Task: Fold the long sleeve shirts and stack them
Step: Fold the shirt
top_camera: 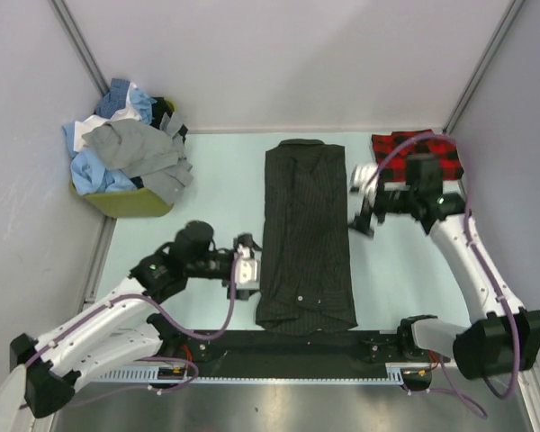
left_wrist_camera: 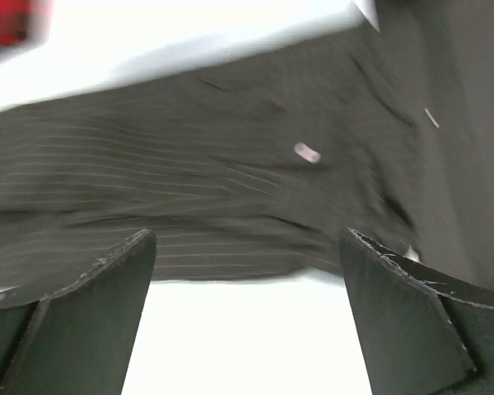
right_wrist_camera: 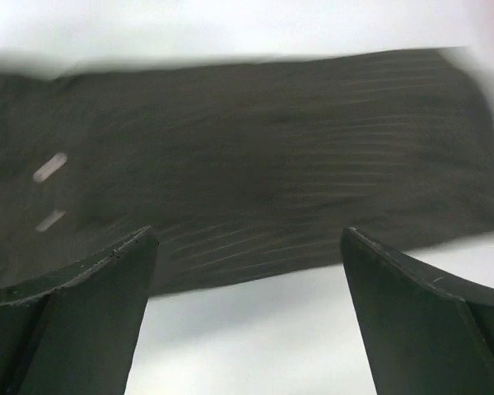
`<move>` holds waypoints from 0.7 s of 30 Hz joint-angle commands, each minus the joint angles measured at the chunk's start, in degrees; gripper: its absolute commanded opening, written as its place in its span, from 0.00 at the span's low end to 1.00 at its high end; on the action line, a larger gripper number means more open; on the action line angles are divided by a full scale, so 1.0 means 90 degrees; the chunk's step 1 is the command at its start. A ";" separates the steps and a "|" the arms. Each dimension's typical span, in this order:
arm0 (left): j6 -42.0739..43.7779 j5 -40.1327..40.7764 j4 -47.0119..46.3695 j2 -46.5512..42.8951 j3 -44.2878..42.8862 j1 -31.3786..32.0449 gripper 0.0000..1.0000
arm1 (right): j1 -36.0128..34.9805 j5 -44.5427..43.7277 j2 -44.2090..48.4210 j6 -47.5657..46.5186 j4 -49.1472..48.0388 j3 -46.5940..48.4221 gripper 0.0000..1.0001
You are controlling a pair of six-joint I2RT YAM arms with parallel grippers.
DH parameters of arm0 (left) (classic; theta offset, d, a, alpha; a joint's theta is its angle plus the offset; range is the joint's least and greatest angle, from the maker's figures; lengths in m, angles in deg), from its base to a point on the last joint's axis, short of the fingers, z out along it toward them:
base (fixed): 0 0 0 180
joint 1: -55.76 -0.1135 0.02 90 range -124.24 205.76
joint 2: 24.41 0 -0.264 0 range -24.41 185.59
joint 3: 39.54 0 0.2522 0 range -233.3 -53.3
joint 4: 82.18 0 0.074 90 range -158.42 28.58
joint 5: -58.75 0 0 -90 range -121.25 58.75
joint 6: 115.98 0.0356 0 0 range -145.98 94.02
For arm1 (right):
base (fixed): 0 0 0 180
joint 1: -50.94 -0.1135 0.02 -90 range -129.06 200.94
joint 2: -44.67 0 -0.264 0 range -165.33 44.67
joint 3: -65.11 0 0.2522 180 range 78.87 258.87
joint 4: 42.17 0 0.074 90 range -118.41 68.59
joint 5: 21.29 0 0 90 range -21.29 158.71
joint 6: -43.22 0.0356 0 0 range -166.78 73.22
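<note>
A dark charcoal pinstriped shirt (top_camera: 304, 234) lies on the table as a long narrow strip, collar at the far end. My left gripper (top_camera: 245, 266) stands open beside the strip's lower left edge, nothing between its fingers; its wrist view shows the pinstriped cloth (left_wrist_camera: 230, 189) just past the fingertips (left_wrist_camera: 132, 255). Beside the upper right edge my right gripper (top_camera: 362, 202) is open and empty too, with the same cloth (right_wrist_camera: 255, 156) ahead of it. A folded red-and-black plaid shirt (top_camera: 423, 151) lies at the far right corner.
A yellow-green basket (top_camera: 126, 202) at the far left holds a heap of blue, white and grey shirts (top_camera: 126, 144). Grey walls close in the table on three sides. A black rail (top_camera: 297, 346) runs along the near edge between the arm bases.
</note>
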 commanded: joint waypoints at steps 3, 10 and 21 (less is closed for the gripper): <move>0.1542 0.0505 -0.0141 0.0255 0.1313 0.1052 0.96 | -0.0803 -0.0049 0.1362 -0.4879 0.2589 -0.2505 0.87; 0.2088 0.1181 -0.0873 0.1007 0.1804 0.1854 0.96 | -0.1846 -0.0469 0.1871 -0.5937 0.2776 -0.3728 0.80; 0.2109 0.2021 -0.1470 0.2236 0.1658 0.2460 0.90 | -0.2942 -0.1485 0.1863 -0.5117 0.0696 -0.4793 0.77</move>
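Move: The shirt's bottom hem is the aim. Its left corner lies about 10 cm back, 3 cm left and 19 cm below the left hand; its right corner lies about 26 cm back from the right hand, in line sideways and some 24 cm down. The hem-end button is about 2 cm back, 7 cm right and 18 cm below the left hand. The folded red checked shirt lies roughly 30 cm ahead of the right hand, 18 cm right and 25 cm down. The shirt's two hem corners are approached together. The right hand sweeps about 22 cm back and as far down, turning some 50 degrees counter-clockwise, its fingertips dipping and its opening narrowing a little. The left hand sinks about 16 cm, drawing back about 6 cm early on, tipping its fingers downward and swinging them clockwise towards the robot, still wide open. ##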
